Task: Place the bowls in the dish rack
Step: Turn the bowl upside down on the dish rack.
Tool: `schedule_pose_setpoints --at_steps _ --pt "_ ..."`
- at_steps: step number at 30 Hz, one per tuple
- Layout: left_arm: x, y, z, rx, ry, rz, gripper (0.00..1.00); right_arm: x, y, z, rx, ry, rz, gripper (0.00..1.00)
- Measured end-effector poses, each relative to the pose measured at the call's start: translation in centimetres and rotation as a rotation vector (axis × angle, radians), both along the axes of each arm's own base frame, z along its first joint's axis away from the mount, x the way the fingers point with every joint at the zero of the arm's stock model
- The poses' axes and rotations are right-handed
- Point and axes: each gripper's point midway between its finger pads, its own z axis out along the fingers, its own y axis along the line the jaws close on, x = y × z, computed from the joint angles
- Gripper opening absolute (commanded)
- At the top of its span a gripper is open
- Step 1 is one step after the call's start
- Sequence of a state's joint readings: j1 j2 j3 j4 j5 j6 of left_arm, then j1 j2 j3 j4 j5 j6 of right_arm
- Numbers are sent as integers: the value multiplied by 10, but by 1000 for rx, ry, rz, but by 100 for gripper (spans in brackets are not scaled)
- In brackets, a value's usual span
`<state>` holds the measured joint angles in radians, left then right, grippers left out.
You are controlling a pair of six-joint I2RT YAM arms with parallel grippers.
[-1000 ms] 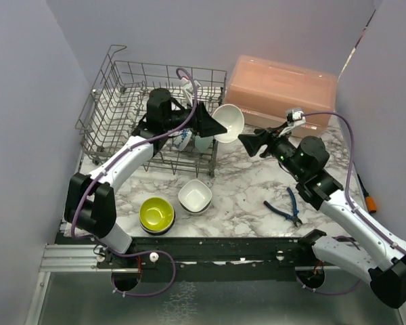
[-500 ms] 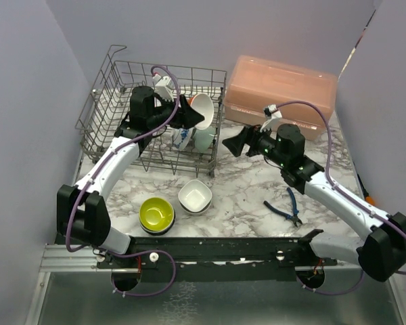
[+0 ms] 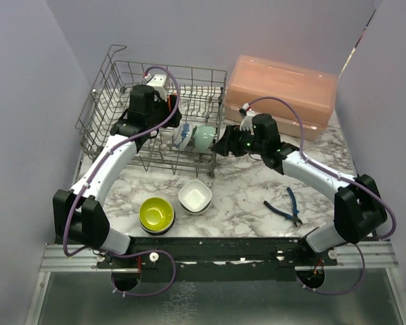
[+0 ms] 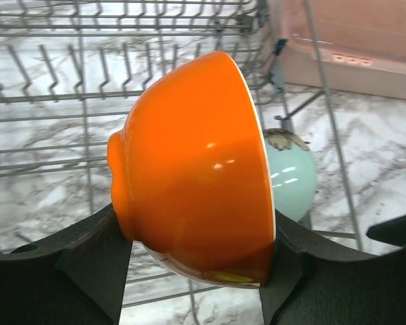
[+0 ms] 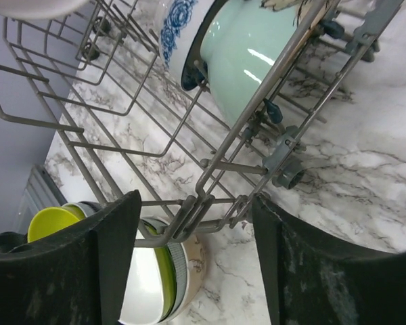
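Note:
My left gripper [image 4: 196, 233] is shut on an orange bowl [image 4: 196, 162] with a white inside, held on edge over the dish rack [image 3: 101, 128]. In the top view the left gripper [image 3: 170, 114] is inside the rack, just left of a blue-patterned bowl [image 3: 183, 135] and a pale teal bowl [image 3: 204, 137] standing on edge in the tines. My right gripper [image 3: 220, 145] is open at the rack's right side. The right wrist view shows that gripper [image 5: 196, 230] with the rack's lower corner wires [image 5: 189, 210] between its fingers. On the table stand a white bowl stack [image 3: 195, 196] and a lime-yellow bowl stack [image 3: 156, 213].
A pink lidded box [image 3: 281, 91] sits behind the right arm, close to the rack's right end. Blue-handled pliers [image 3: 284, 206] lie on the marble table at the right. Purple walls close in on the left, back and right.
The left gripper has carried the orange bowl leftward from over the rack's right edge into the rack. The right gripper has swung left, from near the pink box to the rack's right side.

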<state>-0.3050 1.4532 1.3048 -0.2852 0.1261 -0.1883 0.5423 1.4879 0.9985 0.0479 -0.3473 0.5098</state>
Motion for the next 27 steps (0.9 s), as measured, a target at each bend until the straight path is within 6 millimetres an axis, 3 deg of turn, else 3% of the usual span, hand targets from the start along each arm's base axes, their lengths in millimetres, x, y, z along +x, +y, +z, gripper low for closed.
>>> schedule_pose_setpoints --at_steps 6,9,17,23,27 --pt "5 31 -6 123 2 131 0 -2 11 -16 7 71 46 46" --pt "6 42 -8 166 5 175 0 -4 14 -23 6 99 63 40" --pt "5 57 -8 229 9 225 0 -8 17 -26 16 125 76 11" --pt "6 60 -7 250 7 233 0 -7 15 -26 2 127 57 1" --pt "7 60 -7 253 7 232 0 -6 11 -25 -25 114 44 0"
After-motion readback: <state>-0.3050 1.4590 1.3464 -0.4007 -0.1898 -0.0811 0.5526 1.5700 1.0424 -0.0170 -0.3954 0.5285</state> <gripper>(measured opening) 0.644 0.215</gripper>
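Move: The left hand, still holding the orange bowl, has the empty rack slot about 5 cm to its left, 2 cm back and 11 below; the blue bowl sits 2 cm right, 3 back, the green bowl 8 right, 4 back, both some 10 below. The right hand's open fingers straddle the dish rack's near right corner, about 3 cm below, 1 left and 1 back; the green bowl lies 4 ahead, 4 left, 5 below. Right sinks 2.5 cm, pinching the rack corner; left swings the orange bowl 6 cm left, turning 20 degrees. ##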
